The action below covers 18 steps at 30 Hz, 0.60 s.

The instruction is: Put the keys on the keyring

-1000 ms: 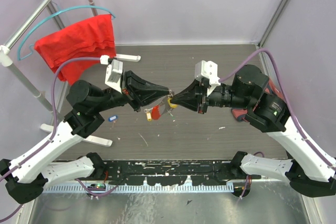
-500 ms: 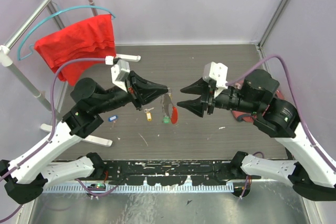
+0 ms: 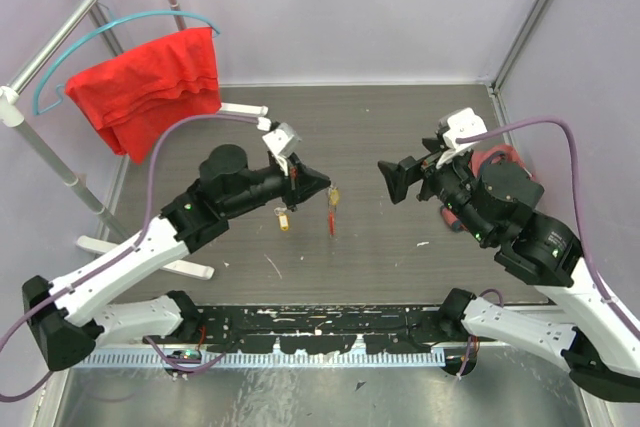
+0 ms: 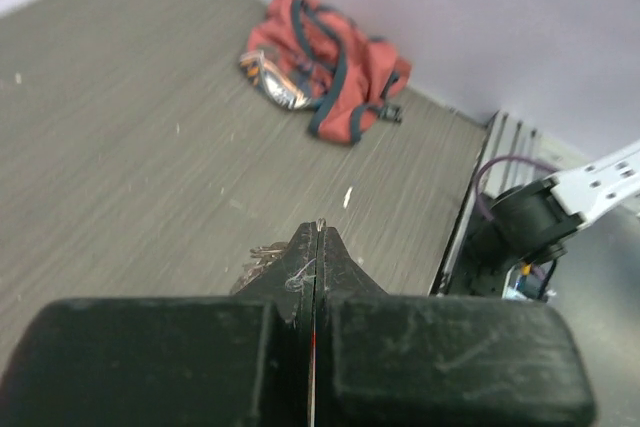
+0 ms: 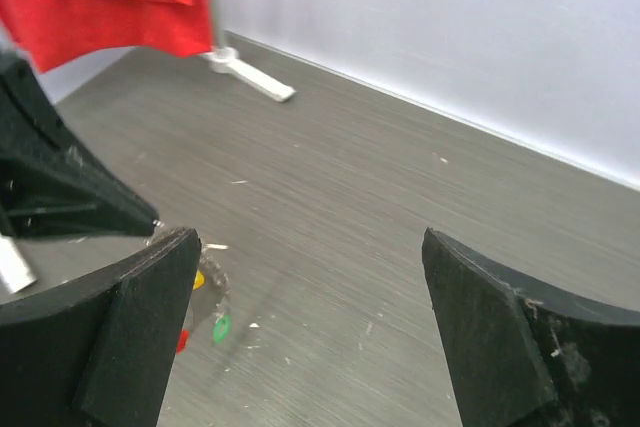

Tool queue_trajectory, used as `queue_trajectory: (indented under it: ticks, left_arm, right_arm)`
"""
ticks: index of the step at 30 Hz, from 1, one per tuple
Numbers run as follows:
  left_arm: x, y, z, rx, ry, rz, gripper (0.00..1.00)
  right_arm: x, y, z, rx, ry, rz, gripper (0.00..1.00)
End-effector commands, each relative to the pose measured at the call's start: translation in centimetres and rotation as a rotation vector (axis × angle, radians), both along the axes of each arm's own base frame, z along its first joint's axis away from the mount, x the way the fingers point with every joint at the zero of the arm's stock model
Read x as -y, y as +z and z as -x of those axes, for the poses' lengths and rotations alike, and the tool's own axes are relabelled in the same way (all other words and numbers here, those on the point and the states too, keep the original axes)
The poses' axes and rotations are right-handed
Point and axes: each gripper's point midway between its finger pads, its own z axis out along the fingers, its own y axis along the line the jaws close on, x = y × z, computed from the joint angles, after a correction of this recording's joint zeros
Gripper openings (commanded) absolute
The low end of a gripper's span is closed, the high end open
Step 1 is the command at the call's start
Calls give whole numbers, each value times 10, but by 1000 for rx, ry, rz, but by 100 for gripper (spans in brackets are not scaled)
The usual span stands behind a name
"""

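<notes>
My left gripper is shut on the keyring, which it holds above the table's middle. The keyring's red bar hangs below its tip, and a key with a yellow tag lies on the table just to the left. In the left wrist view the fingers are pressed together with a wire end at the tip, and metal keys peek out to the left. My right gripper stands wide open and empty, a short way right of the keyring. Its view shows yellow and green tags past its left finger.
A red cloth hangs on a teal hanger from the white rack at the back left. The rack's white foot lies on the table. A red bag sits at the right wall behind my right arm.
My right gripper has opened, let go at the keyring and pulled back to the right. My left arm has moved down with the keyring, and keys now hang free below it.
</notes>
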Motion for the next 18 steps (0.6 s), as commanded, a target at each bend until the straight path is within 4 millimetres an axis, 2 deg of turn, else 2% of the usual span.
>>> queue_trajectory:
  ticks: [1,7,8,12,18]
  left_arm:
    - [7,-38,-19,-31,52,-78,0]
    - [23,-88,-36,-86,58,-175,0]
    - [29,-103,-39,-108,50,-204,0]
    - [45,-129,-52,-143,46,-244,0]
    - [69,-181,-87,-271,84,-274,4]
  right_arm:
    - [45,24,-11,49,-247,-155,98]
    - [51,15,-8,23,-267,-153,99]
    - [51,14,-8,18,-268,-154,100]
    - [51,9,-7,1,-269,-175,100]
    - [34,-4,-7,-33,-211,-194,100]
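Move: On the bare table ahead and to the right is the patch the left hand takes its pinched keyring and keys to: about 7 cm ahead, 6 cm right and some 33 cm below it. The loose yellow key lies at table level, roughly 5 cm ahead and 11 cm left of this hand; a white scrap lies about level with it and 22 cm to its right. From the right hand that bare patch is some 7 cm ahead, 5 cm left and 41 cm down. Sinking fast towards the bare table, the left hand carries the keyring down about 18 cm, drifting some 6 cm forward and 5 cm right, and tips its fingers down by around 25 degrees while they stay shut on the ring. The wide-open, empty right hand backs off to the right about 5 cm, turning some 15 degrees clockwise. ##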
